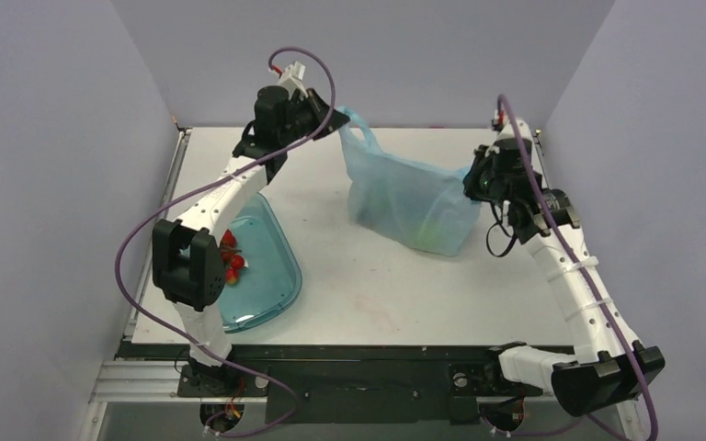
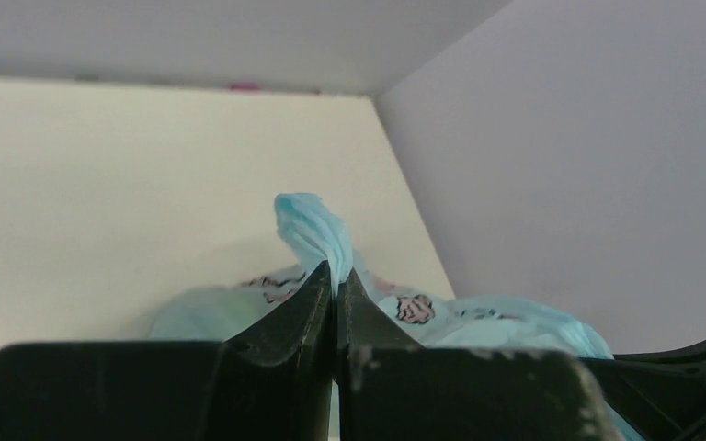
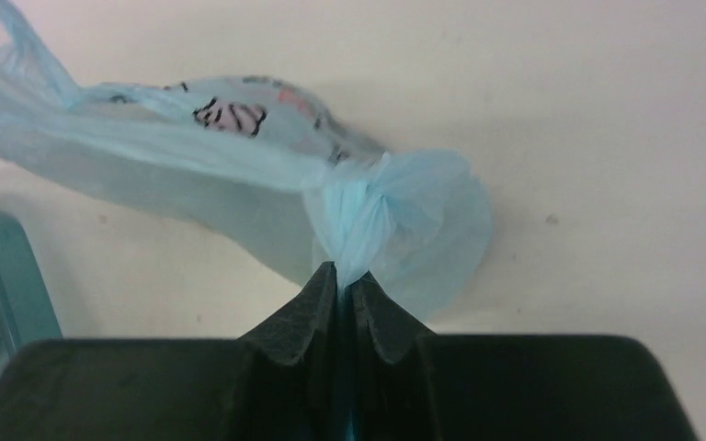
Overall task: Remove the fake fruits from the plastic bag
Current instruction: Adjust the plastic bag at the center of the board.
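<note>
The light-blue plastic bag point(image 1: 403, 197) hangs stretched between both grippers above the far middle of the table. My left gripper point(image 1: 331, 118) is shut on a bunched handle at the bag's upper left point(image 2: 317, 230). My right gripper point(image 1: 472, 176) is shut on gathered plastic at the bag's right end point(image 3: 360, 225). A green fruit point(image 1: 432, 230) shows faintly through the bag's low right part. Red berries point(image 1: 231, 257) lie in the teal tray, partly hidden by the left arm. The other fruits are hidden.
The rigid teal translucent tray point(image 1: 271, 289) sits at the table's near left under the left arm. Grey walls enclose the table on three sides. The right arm's black cable point(image 1: 496, 237) dangles beside the bag.
</note>
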Controlling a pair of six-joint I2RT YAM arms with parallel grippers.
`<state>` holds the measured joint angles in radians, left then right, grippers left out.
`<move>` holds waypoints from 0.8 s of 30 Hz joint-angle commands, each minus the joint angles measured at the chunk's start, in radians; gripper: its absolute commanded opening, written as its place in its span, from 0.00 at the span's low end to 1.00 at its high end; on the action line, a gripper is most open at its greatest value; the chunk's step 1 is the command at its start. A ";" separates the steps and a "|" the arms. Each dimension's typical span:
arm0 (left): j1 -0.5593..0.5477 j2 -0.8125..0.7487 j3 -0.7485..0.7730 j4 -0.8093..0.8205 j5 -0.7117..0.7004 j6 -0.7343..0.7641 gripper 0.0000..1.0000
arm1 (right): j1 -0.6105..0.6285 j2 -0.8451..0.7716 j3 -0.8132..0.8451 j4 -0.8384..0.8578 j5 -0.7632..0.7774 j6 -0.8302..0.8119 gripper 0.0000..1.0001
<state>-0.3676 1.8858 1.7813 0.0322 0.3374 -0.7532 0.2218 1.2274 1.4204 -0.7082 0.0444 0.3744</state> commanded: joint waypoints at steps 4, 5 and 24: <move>0.018 -0.263 -0.356 0.026 0.094 0.044 0.00 | 0.125 -0.216 -0.227 -0.006 -0.086 -0.004 0.25; 0.018 -0.278 -0.401 0.014 0.098 0.054 0.00 | 0.135 -0.235 -0.234 -0.018 -0.086 -0.025 0.28; 0.007 -0.510 -0.673 0.135 0.111 0.149 0.00 | 0.333 0.054 0.196 -0.109 -0.004 0.030 0.65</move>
<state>-0.3546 1.4185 1.1431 0.0463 0.4347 -0.5995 0.4961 1.1645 1.5860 -0.9085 0.0776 0.3286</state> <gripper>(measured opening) 0.005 0.659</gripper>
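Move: The blue bag, its left handle still pinched by the left hand and its right end at the barely parted right fingertips, has its middle about 15 cm back, 19 cm right and 22 cm below the left hand, and roughly level with the right hand in reach, 11 cm left and 18 cm below. From the left hand the teal tray lies some 23 cm back, 25 cm left and 33 cm down, and the tomatoes in it 23 cm back, 29 cm left, 31 cm down. Both hands swing back about 10 cm and down; left keeps its handle, right lets go, then rises. ##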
